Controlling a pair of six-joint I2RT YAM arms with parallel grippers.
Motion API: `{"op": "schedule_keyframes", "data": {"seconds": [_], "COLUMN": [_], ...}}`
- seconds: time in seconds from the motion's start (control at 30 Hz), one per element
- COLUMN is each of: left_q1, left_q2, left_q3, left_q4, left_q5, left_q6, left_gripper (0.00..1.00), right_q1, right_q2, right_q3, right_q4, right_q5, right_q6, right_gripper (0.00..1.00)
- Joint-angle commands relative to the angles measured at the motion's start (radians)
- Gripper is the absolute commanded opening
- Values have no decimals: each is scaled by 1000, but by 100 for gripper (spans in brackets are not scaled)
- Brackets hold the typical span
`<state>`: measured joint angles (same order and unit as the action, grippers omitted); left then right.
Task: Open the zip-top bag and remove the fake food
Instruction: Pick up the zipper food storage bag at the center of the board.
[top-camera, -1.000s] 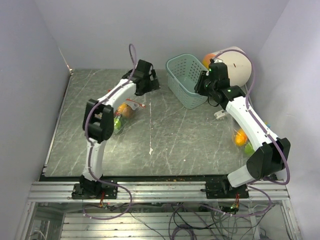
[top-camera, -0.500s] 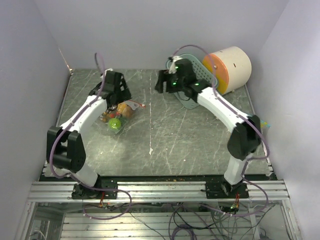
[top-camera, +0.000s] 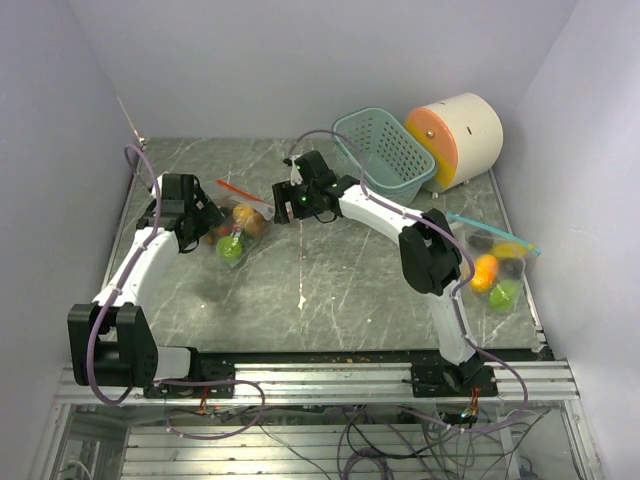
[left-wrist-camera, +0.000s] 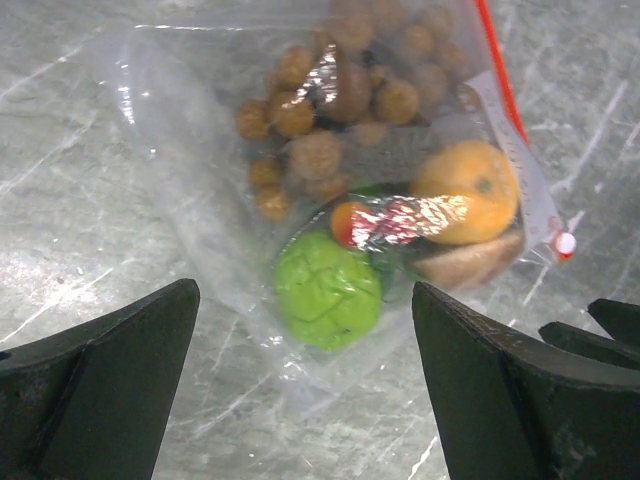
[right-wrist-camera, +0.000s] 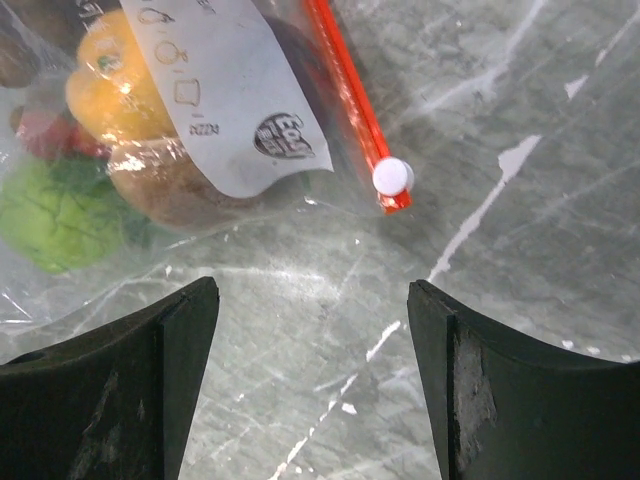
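A clear zip-top bag (top-camera: 238, 226) with a red zip strip (left-wrist-camera: 510, 110) lies flat on the table, left of centre. Fake food shows inside it: a green piece (left-wrist-camera: 327, 290), an orange one (left-wrist-camera: 465, 190), a brown knobbly cluster (left-wrist-camera: 330, 100) and a brown potato shape (right-wrist-camera: 180, 190). The zip's white slider (right-wrist-camera: 393, 177) sits at the strip's end. My left gripper (top-camera: 205, 226) hovers open at the bag's left side, nothing between its fingers (left-wrist-camera: 100, 380). At the bag's right my right gripper (top-camera: 286, 205) also stands open over bare table, just short of the slider.
A teal basket (top-camera: 385, 150) stands tilted at the back, next to a big cream cylinder with an orange face (top-camera: 455, 135). A second clear bag (top-camera: 495, 268) with a blue zip and coloured pieces lies near the right wall. Walls close in left, back and right.
The right gripper swung from the basket leftward to the bag's right side and opened. The left gripper came round to the bag's left. The arm no longer covers the second bag.
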<state>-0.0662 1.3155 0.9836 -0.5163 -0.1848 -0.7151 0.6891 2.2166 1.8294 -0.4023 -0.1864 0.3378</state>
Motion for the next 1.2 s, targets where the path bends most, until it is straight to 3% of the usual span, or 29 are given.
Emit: {"op": "schedule_keyframes", "data": {"seconds": [0.0, 0.23, 0.43, 0.63, 0.77, 0.87, 1.17], "left_q1": [20, 23, 23, 23, 22, 22, 22], "left_q2": [19, 105, 275, 383, 391, 369, 313], "left_q3": [-41, 11, 143, 129, 76, 34, -24], "left_q4": [29, 67, 113, 170, 195, 184, 147], "left_q5": [-17, -121, -53, 13, 35, 15, 6], "left_q6": [-20, 22, 70, 38, 19, 15, 46], "left_gripper": [99, 96, 79, 65, 41, 8, 7], "right_q1": [11, 12, 10, -10, -21, -41, -61], "right_q2": [40, 30, -10, -32, -36, -4, 172], "right_q3": [75, 69, 2, -7, -6, 39, 265], "right_q4": [8, 9, 14, 17, 39, 49, 31], "right_q5": [-11, 1, 16, 8, -21, -65, -151], "right_q6": [-21, -30, -33, -26, -20, 8, 68], "right_gripper": [77, 77, 76, 76, 75, 75, 75]}}
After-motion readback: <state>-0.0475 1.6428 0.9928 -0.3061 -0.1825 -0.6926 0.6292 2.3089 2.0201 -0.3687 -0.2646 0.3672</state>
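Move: The zip-top bag lies flat ahead of the open left hand, its middle about 5 cm forward, 4 cm right and 9 cm below. Inside it, the brown balls lie some 8 cm ahead and 1 cm left of the left hand, the orange about 7 cm ahead and 6 cm right, the green ball 2 cm ahead and 2 cm right. From the right hand the bag's middle is about 12 cm left, 1 cm ahead and 5 cm lower; the zipper's white end is 4 cm ahead, 1 cm left, 6 cm below. Down about 4 cm onto the near side of the bag, then forward some 6 cm and down 4 more: the left hand closes as it travels and pinches the clear film between the brown balls and the tomato, drawing back a couple of centimetres with it. The right hand hovers open by the zipper end, finally going forward 5 cm and up 3. ##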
